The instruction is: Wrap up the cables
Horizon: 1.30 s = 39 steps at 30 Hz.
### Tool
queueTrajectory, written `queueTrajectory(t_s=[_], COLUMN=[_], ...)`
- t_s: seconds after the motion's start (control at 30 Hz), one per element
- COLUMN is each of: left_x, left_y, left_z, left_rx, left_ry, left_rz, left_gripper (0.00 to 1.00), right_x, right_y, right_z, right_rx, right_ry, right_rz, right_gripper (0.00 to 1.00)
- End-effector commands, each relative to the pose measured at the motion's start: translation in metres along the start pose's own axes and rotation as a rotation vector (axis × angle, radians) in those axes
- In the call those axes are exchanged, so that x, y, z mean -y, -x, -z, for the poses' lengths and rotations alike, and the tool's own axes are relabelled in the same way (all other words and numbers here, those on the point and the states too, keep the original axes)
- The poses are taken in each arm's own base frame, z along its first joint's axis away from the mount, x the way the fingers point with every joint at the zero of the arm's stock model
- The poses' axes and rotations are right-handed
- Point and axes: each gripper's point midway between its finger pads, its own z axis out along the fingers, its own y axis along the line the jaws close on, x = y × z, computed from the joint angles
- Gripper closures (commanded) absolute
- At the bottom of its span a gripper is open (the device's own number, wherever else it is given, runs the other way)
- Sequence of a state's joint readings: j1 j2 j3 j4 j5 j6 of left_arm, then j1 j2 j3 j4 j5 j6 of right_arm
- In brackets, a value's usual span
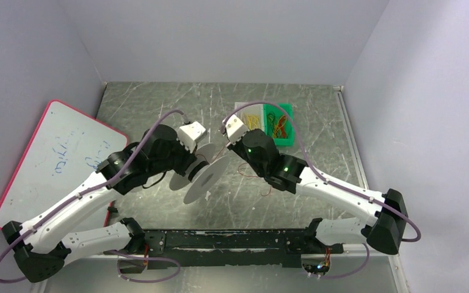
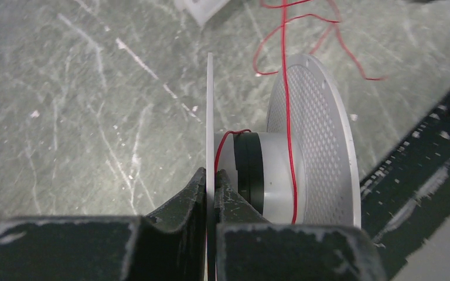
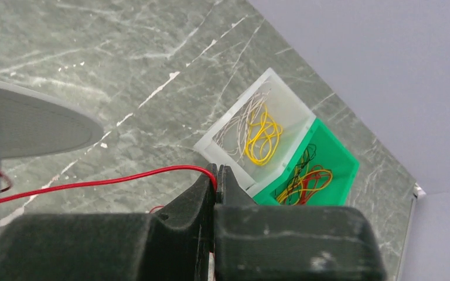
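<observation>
My left gripper [image 2: 212, 175] is shut on the thin white flange of a white plastic spool [image 2: 313, 140], holding it on edge above the table. A thin red cable [image 2: 287, 99] runs over the spool's hub and up across its perforated flange. In the top view the spool [image 1: 203, 178] hangs between both arms. My right gripper [image 3: 217, 173] is shut on the same red cable [image 3: 94, 182], which stretches left toward the spool [image 3: 29, 126]. The left gripper [image 1: 204, 160] and right gripper [image 1: 233, 143] sit close together, and loose red cable [image 1: 262, 183] trails on the table.
A clear bin [image 3: 281, 114] with yellow and white cables and a green bin [image 3: 334, 158] with red, orange and dark cables stand at the back [image 1: 287, 119]. A pink-edged whiteboard [image 1: 55, 159] leans at the left. A black rail [image 1: 232, 239] runs along the near edge.
</observation>
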<state>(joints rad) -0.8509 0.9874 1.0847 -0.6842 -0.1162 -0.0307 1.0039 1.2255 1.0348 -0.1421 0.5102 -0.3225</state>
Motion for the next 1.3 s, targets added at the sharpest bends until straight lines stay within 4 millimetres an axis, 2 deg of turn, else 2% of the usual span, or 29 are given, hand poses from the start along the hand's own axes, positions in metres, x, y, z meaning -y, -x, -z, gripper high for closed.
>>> queueTrajectory(t_s=[0.0, 0.13, 0.23, 0.33, 0.5, 0.63, 0.97, 1.27], left_x=[0.036, 0.058, 0.068, 0.078, 0.086, 0.085, 0.074, 0.063], left_y=[0.042, 0.057, 0.068, 0.079, 0.099, 0.112, 0.151, 0.181], left_z=[0.043, 0.074, 0.096, 0.115, 0.141, 0.154, 0.189, 0.201], left_rx=[0.140, 0.186, 0.213, 0.257, 0.361, 0.414, 0.573, 0.683], left_ry=[-0.226, -0.371, -0.447, -0.515, -0.576, -0.578, -0.536, -0.485], left_rz=[-0.027, -0.042, -0.055, -0.060, -0.054, -0.041, 0.015, 0.105], left_gripper=[0.93, 0.93, 0.93, 0.93, 0.93, 0.93, 0.93, 0.93], right_x=[0.007, 0.009, 0.014, 0.015, 0.000, -0.008, -0.027, -0.053], right_y=[-0.006, -0.028, -0.036, -0.041, -0.041, -0.047, -0.072, -0.066], right_z=[-0.004, -0.005, -0.004, -0.003, -0.006, -0.007, 0.002, 0.007], right_rx=[0.075, 0.101, 0.149, 0.198, 0.261, 0.279, 0.321, 0.379], right_ry=[-0.013, -0.017, -0.031, -0.014, 0.090, 0.135, 0.223, 0.371], right_rz=[-0.064, -0.150, -0.229, -0.295, -0.356, -0.381, -0.487, -0.570], right_gripper=[1.00, 1.00, 0.93, 0.84, 0.75, 0.70, 0.71, 0.76])
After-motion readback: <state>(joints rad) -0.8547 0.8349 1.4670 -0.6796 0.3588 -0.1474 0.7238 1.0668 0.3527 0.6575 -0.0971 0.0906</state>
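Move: The left gripper already pinches the spool's flange rim; the spool's middle is about 3 cm ahead, 7 cm to its right and 4 cm lower. The red cable, pinched in the right fingers, is some 8 cm ahead, 17 cm right and 2 cm above the left hand. From the right gripper the spool is about 5 cm back, 10 cm left and 6 cm lower; the white tray is 15 cm ahead, 6 cm right, the green tray 15 cm ahead, 17 cm right, both roughly 24 cm down. Keep the left grip on the flange and lift the spool about 20 cm, drawing it back some 10 cm early in the rise while turning the wrist clockwise and dipping its left side. Meanwhile sink the right gripper roughly 9 cm, opening its fingers partway around the red cable and rolling its left side up, then ease it back a little. ##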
